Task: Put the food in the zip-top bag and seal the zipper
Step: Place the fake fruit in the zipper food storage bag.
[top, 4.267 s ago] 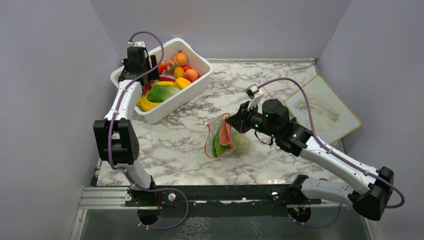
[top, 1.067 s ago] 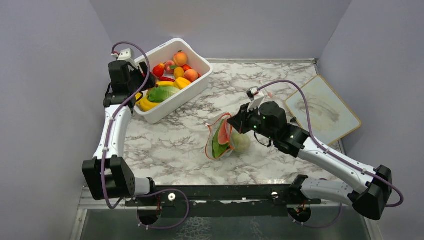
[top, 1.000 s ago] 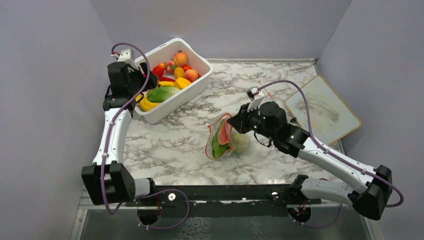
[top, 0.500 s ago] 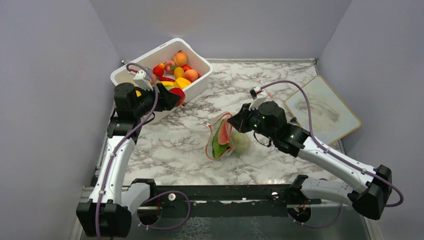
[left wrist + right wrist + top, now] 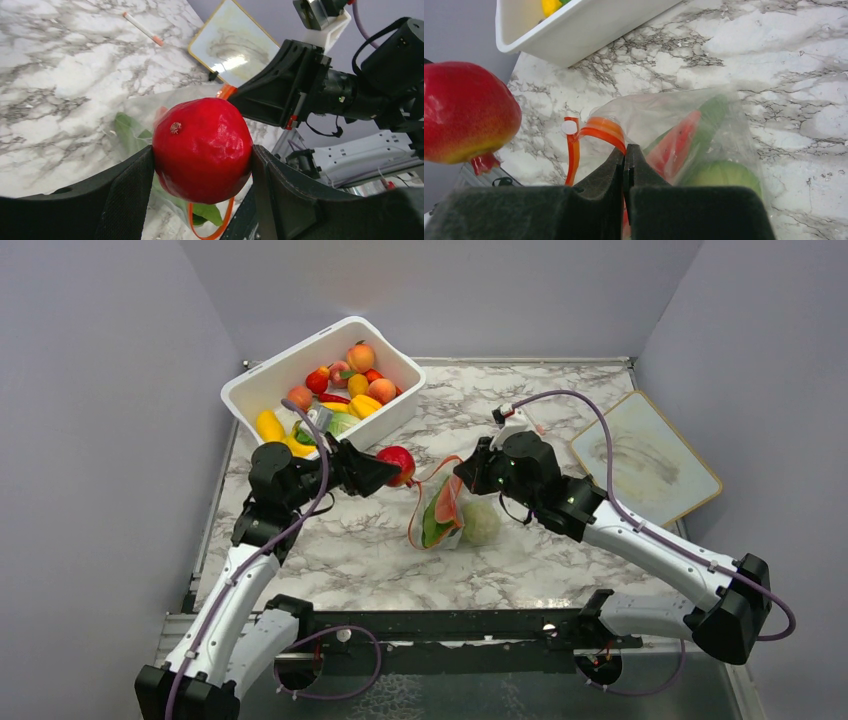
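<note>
My left gripper (image 5: 392,468) (image 5: 202,160) is shut on a round red fruit (image 5: 398,464) (image 5: 201,149), held in the air just left of the zip-top bag's mouth. The clear bag (image 5: 450,515) (image 5: 704,125) lies mid-table with a red slice, green leaves and a pale green cabbage (image 5: 482,523) inside. Its orange-red zipper (image 5: 415,510) (image 5: 596,131) gapes open toward the fruit. My right gripper (image 5: 462,477) (image 5: 625,155) is shut on the bag's upper rim and holds it up. The red fruit (image 5: 466,112) also shows at the left of the right wrist view.
A white tub (image 5: 300,365) (image 5: 589,30) at the back left holds more toy food: peaches, yellow and red pieces, a green one. A framed board (image 5: 650,455) (image 5: 232,42) lies at the right, with a small pen (image 5: 142,29) on the marble near it.
My left arm lifted the red fruit out of the tub and swung it right, up to the bag's mouth. The right gripper stayed pinching the bag's rim, shifting slightly toward the back.
</note>
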Motion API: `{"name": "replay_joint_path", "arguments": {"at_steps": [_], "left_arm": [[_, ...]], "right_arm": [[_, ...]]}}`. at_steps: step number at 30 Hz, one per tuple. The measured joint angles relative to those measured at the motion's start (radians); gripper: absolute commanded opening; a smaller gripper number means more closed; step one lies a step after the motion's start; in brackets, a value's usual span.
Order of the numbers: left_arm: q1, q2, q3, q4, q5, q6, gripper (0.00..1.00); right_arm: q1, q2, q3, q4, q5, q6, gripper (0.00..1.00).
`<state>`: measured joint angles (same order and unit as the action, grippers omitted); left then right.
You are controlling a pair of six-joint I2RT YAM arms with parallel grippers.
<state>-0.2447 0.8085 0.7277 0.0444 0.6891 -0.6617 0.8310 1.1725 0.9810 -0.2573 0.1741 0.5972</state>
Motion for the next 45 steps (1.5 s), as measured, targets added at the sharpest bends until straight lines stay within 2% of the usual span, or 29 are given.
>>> {"name": "replay_joint_path", "arguments": {"at_steps": [12,21,28,32,37,39,40,45], "left_arm": [[-0.206,0.079,-0.095,0.147,-0.052,-0.068,0.37],[-0.305,0.138,-0.136,0.156,-0.162,-0.019,0.37],[-0.349,0.156,-0.134,0.119,-0.274,0.052,0.53],[-0.363,0.172,-0.133,0.095,-0.311,0.075,0.67],[-0.373,0.176,-0.129,0.096,-0.321,0.085,0.76],[-0.375,0.171,-0.127,0.096,-0.322,0.085,0.9],[-0.375,0.167,-0.127,0.096,-0.324,0.085,0.94],[-0.378,0.129,-0.106,0.097,-0.324,0.081,0.94]], "right_arm": [[0.0,-0.005,0.009,-0.011,0.004,-0.001,0.01],[0.0,-0.018,0.009,-0.011,-0.003,-0.005,0.01],[0.0,-0.044,0.009,-0.011,-0.017,-0.019,0.01],[0.0,-0.049,0.009,-0.01,-0.034,-0.026,0.01],[0.0,-0.049,0.009,-0.008,-0.042,-0.028,0.01],[0.0,-0.049,0.009,-0.006,-0.044,-0.032,0.01],[0.0,-0.049,0.009,-0.006,-0.044,-0.034,0.01],[0.0,-0.049,0.009,-0.005,-0.047,-0.042,0.01]]}}
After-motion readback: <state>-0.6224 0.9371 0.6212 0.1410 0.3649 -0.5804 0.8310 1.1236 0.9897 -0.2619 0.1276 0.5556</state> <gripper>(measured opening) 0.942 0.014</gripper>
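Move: The left hand holds the pomegranate; the bag's open mouth lies about 7 cm to its right, 2 cm back and 8 cm below. In the bag, the watermelon slice is some 11 cm right, 4 cm back and 13 cm down, and the cabbage about 17 cm right, 5 cm back and 16 cm down. The right hand pinches the rim; the mouth's middle is roughly 5 cm to its left, 3 cm back and 2 cm below. Left hand lowers the pomegranate 10 cm and 7 cm right into the bag's mouth, releases, rises some 3 cm. ##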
